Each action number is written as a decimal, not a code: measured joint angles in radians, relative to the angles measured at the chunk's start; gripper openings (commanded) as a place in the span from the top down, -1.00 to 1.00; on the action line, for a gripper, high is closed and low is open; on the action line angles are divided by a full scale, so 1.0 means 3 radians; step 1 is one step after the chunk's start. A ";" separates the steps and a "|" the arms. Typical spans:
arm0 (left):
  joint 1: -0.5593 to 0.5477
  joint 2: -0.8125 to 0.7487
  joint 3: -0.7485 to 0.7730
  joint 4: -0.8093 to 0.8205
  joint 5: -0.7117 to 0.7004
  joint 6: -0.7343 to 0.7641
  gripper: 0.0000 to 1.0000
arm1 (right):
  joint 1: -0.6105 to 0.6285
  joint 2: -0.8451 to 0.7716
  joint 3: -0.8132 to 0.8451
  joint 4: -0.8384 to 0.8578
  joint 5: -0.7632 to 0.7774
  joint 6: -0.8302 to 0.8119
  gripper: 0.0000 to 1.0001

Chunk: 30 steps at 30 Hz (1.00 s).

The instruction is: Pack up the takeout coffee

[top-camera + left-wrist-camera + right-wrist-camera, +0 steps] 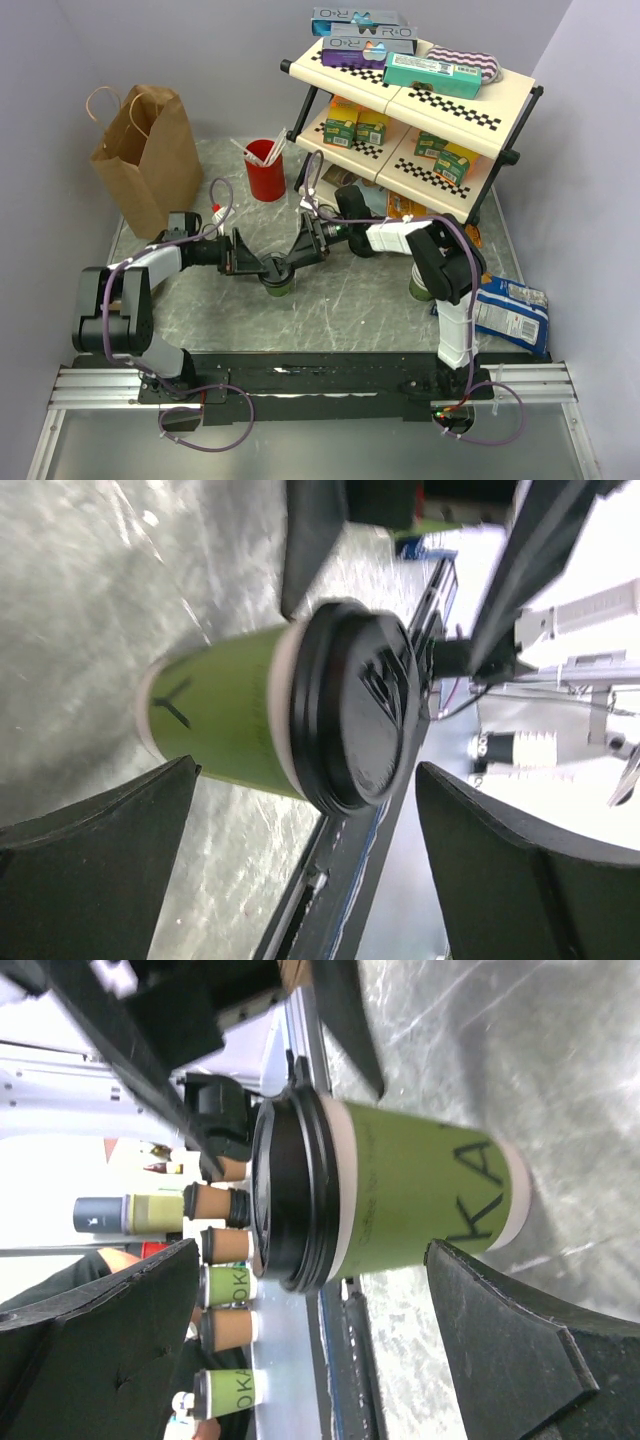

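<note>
The takeout coffee, a green paper cup with a black lid, stands upright on the grey table between my two grippers. My left gripper comes at it from the left and my right gripper from the right, both low and close. In the left wrist view the takeout coffee sits just beyond the open left gripper. The right wrist view shows the takeout coffee just ahead of the open right gripper. Neither gripper's fingers press on it.
A brown paper bag stands open at the back left. A red cup with sticks is behind the coffee. A two-tier checkered shelf with boxes fills the back right. A blue snack bag lies at the right edge.
</note>
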 measured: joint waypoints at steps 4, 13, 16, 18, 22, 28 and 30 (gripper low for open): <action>0.0014 0.0108 -0.0001 0.0324 -0.0013 -0.0303 -0.94 | 0.0008 -0.0127 -0.0120 -0.0141 0.0013 -0.0125 -1.00; 0.0015 0.0346 0.0097 0.0785 -0.0015 -0.0656 -0.93 | 0.0132 -0.0203 -0.0014 -0.0908 0.0277 -0.0715 -0.99; 0.0014 0.0412 0.0109 0.0936 -0.0017 -0.0774 -0.93 | 0.0193 -0.0202 0.0047 -0.1019 0.0345 -0.0805 -1.00; 0.0013 0.0440 0.0113 0.0994 -0.0028 -0.0835 -0.94 | 0.0226 -0.0201 0.0058 -0.1043 0.0359 -0.0820 -1.00; -0.0009 0.0487 0.0116 0.1057 -0.0071 -0.0905 -0.94 | 0.0233 -0.0184 0.0062 -0.1085 0.0397 -0.0821 -1.00; -0.0042 0.0589 0.0116 0.1101 -0.0118 -0.1002 -0.94 | 0.0233 -0.0131 0.0062 -0.1094 0.0413 -0.0781 -0.99; -0.0045 0.0622 0.0121 0.1133 -0.0111 -0.1058 -0.94 | 0.0233 -0.0123 0.0064 -0.1091 0.0412 -0.0773 -0.98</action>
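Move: The lidded cup stands between the hands, its middle about 6 cm to the left hand's right, roughly level fore and aft, 3 cm lower. From the right hand it is some 5 cm left, 3 cm back and 4 cm lower. The red stirrer pot is about 24 cm ahead and 4 cm right of the left hand; the black lid stack is some 21 cm right and 5 cm ahead of the right hand. Left hand slides forward about 5 cm alongside the lid; right eases back and down 3 cm at it, both open. ##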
